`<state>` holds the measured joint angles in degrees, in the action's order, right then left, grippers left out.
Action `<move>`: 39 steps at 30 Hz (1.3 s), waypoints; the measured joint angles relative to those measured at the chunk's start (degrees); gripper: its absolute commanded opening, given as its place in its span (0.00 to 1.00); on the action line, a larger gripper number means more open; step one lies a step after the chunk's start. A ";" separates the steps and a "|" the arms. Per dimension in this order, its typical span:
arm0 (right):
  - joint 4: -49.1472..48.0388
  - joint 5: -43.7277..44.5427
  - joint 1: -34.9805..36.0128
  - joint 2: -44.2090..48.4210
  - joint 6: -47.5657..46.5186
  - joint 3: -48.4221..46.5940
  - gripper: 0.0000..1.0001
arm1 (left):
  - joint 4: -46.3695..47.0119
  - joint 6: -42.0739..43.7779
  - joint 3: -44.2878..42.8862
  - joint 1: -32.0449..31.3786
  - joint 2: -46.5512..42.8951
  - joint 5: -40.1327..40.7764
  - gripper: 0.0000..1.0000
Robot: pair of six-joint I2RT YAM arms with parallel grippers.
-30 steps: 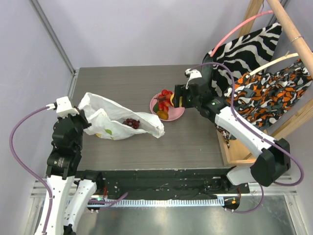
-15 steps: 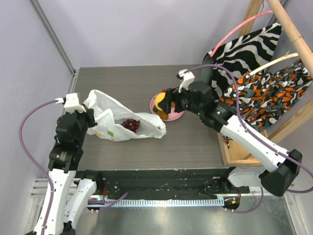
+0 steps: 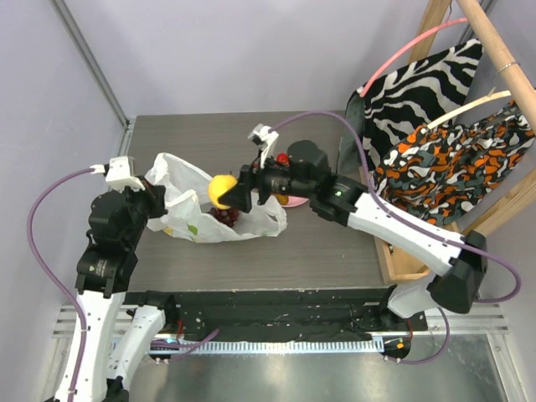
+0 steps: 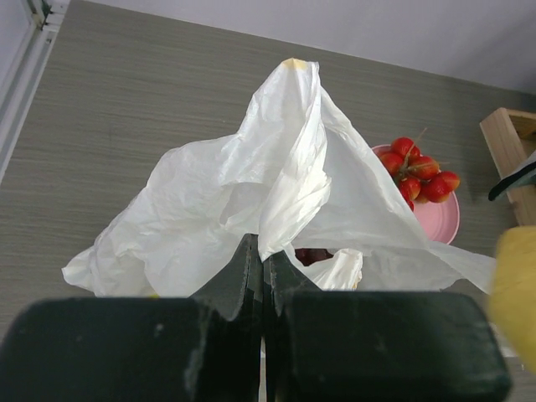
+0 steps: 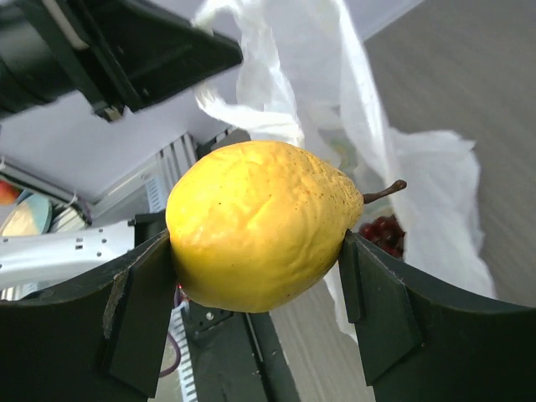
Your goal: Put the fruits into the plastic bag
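The white plastic bag [image 3: 180, 180] lies at the table's left, its mouth toward the middle. My left gripper [image 3: 155, 194] is shut on the bag's edge [image 4: 276, 209] and holds it lifted; in its wrist view the jaws [image 4: 264, 251] pinch the film. My right gripper [image 3: 228, 194] is shut on a yellow fruit [image 3: 219, 188] with a brown stem [image 5: 260, 222], held above the bag's mouth. Dark purple grapes [image 3: 224, 216] lie inside the bag [image 5: 381, 230]. Red fruits [image 4: 419, 172] sit on the pink plate [image 4: 440, 222], which the right arm mostly hides from the top.
A wooden rack [image 3: 419, 251] with a zebra-striped cloth [image 3: 419, 84] and an orange patterned cloth [image 3: 452, 159] stands at the right. A pale green patch [image 3: 193, 228] shows through the bag. The right arm reaches across the table's middle.
My right gripper has carried the yellow fruit left from the pink plate to above the bag's mouth. My left gripper keeps its hold on the bag's edge, shifted slightly.
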<state>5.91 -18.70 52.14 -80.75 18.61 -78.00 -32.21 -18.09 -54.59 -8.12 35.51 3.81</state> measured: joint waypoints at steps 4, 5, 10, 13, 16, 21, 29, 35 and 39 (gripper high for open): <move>-1.01 -3.39 0.81 -6.97 2.49 -0.02 0.29 | -1.79 -0.98 -1.79 0.00 0.37 -0.02 0.00; -0.98 -3.72 0.92 -8.20 2.82 -0.02 0.29 | -2.05 -1.01 -1.97 0.00 0.37 -0.02 0.00; 1.57 -2.49 0.96 -13.70 3.52 -1.14 0.29 | -2.84 -0.96 -2.27 0.00 0.37 -0.76 0.00; 4.94 2.86 1.01 -16.26 2.54 -4.09 0.29 | -3.02 -0.87 -2.27 0.00 0.31 -1.66 0.00; 6.88 8.11 0.83 -17.86 1.55 -6.69 0.29 | -3.87 -0.52 -2.29 0.00 0.22 -2.08 0.00; 8.76 13.88 -0.59 -18.67 0.94 -9.01 0.28 | -6.03 0.11 -2.91 0.00 0.09 -2.34 0.00; 9.86 20.33 0.31 -25.24 0.81 -15.37 0.28 | -6.69 0.28 -4.24 0.00 -0.50 -3.85 0.00; 10.43 22.49 5.31 -31.87 1.31 -18.18 0.28 | -6.67 0.26 -4.24 0.00 -0.48 -4.42 0.00; 10.91 22.95 7.89 -32.76 1.66 -18.23 0.29 | -6.62 0.24 -4.17 0.00 -0.48 -4.35 0.00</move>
<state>16.82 4.25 60.03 -113.51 20.27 -96.23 -38.83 -17.85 -58.76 -8.12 35.03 -0.54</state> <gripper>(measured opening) 0.780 0.021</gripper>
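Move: The yellow fruit, already clamped in the right hand, hangs high by the open bag, whose middle is about 6 cm ahead of that hand, 6 cm left and 18 cm below. The grapes in the bag lie some 4 cm ahead, 4 cm left and 20 cm down; the pink plate is about 15 cm ahead, 16 cm right and 22 cm down. From the left hand, still pinching the rim, the bag's middle is roughly 4 cm ahead, 11 cm right and 15 cm below. The yellow fruit is lowered into the bag's mouth: the right hand drops about 12 cm, edging left, sweeps forward some 10 cm, then swings left and partly back while sinking again, its fingers tipping further down and keeping their grip. The left hand holds the rim shut in its fingers, easing back slightly. ##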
